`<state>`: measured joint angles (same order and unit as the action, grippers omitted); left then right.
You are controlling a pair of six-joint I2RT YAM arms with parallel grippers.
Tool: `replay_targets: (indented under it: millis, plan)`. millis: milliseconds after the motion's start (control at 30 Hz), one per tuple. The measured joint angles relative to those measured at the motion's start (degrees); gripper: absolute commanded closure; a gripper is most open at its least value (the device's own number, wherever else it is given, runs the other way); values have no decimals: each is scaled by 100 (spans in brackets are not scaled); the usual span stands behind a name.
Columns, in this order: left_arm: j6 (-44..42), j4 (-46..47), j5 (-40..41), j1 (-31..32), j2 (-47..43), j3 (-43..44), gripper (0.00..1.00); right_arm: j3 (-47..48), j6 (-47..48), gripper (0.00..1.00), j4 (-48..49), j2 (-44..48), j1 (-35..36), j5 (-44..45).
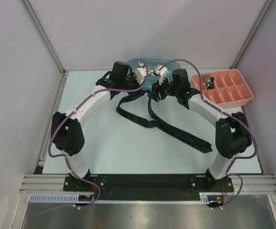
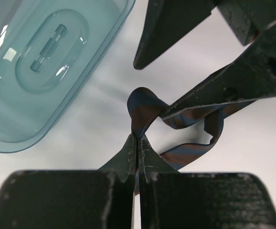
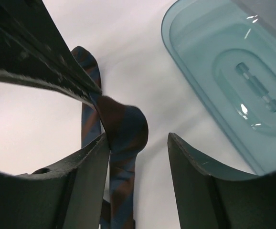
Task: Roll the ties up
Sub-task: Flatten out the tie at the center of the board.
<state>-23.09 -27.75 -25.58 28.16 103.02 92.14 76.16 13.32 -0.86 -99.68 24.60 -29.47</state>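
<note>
A dark tie [image 1: 176,131] with brown and blue stripes lies across the middle of the table, its far end lifted between the two grippers. My left gripper [image 2: 138,138] is shut on a fold of the tie [image 2: 145,107], which loops up from its fingertips. My right gripper [image 3: 138,136] is open, its jaws apart around that same loop of tie [image 3: 126,126]. The fabric touches its left finger [image 3: 92,157] and stands clear of the other. In the top view both grippers, left [image 1: 143,74] and right [image 1: 158,74], meet at the far middle.
A teal see-through container [image 1: 169,64] sits just behind the grippers, close to both sets of fingers [image 2: 42,71]. A pink compartment tray [image 1: 233,98] stands at the far right, with small items [image 1: 208,82] in one cell. White walls enclose the table.
</note>
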Motion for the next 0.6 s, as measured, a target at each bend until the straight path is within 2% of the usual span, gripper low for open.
replay_targets:
  millis: [167, 267, 300, 400, 533, 567, 600]
  plan:
    - [219, 35, -114, 0, -153, 0, 100, -354, -160, 41, 254, 76, -129, -278]
    - [339, 72, -203, 0, -243, 0, 100, -424, -229, 30, 350, 118, -170, -372]
    - [363, 74, -214, 0, -256, 0, 100, -426, -264, 22, 385, 127, -173, -391]
    - [450, 109, -271, 0, -264, 0, 100, -426, -361, 17, 520, 168, -173, -426]
    - [520, 107, -337, 0, -264, 0, 100, -426, -474, 19, 678, 221, -151, -422]
    - [529, 105, -354, 0, -264, 0, 100, -426, -490, 22, 710, 234, -142, -422]
    - [557, 103, -374, 0, -264, 0, 100, -426, -496, 29, 730, 240, -142, -422]
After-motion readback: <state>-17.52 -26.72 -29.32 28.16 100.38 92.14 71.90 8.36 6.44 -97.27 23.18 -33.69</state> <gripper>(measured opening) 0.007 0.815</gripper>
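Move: Just off the right hand's half-open fingertips, about 2 cm to its left and 1 cm back, is the raised fold of the tie, gripped by the shut left fingers. From the left hand, that fold lies some 2 cm to the right and 1 cm ahead. The blue tray's middle is about 9 cm ahead of the right hand and 9 cm lower; the tie's two strands meet on the table some 15 cm straight back from the right hand. Lifting the tie's pinched end, the left hand rises nearly 3 cm while easing slightly back, its fingers kept shut and its wrist rolling a little. Beside it the right hand first dips about 1 cm, back and left, then climbs some 2.5 cm and spreads its fingers wider on either side of the raised fold, without closing on it. ##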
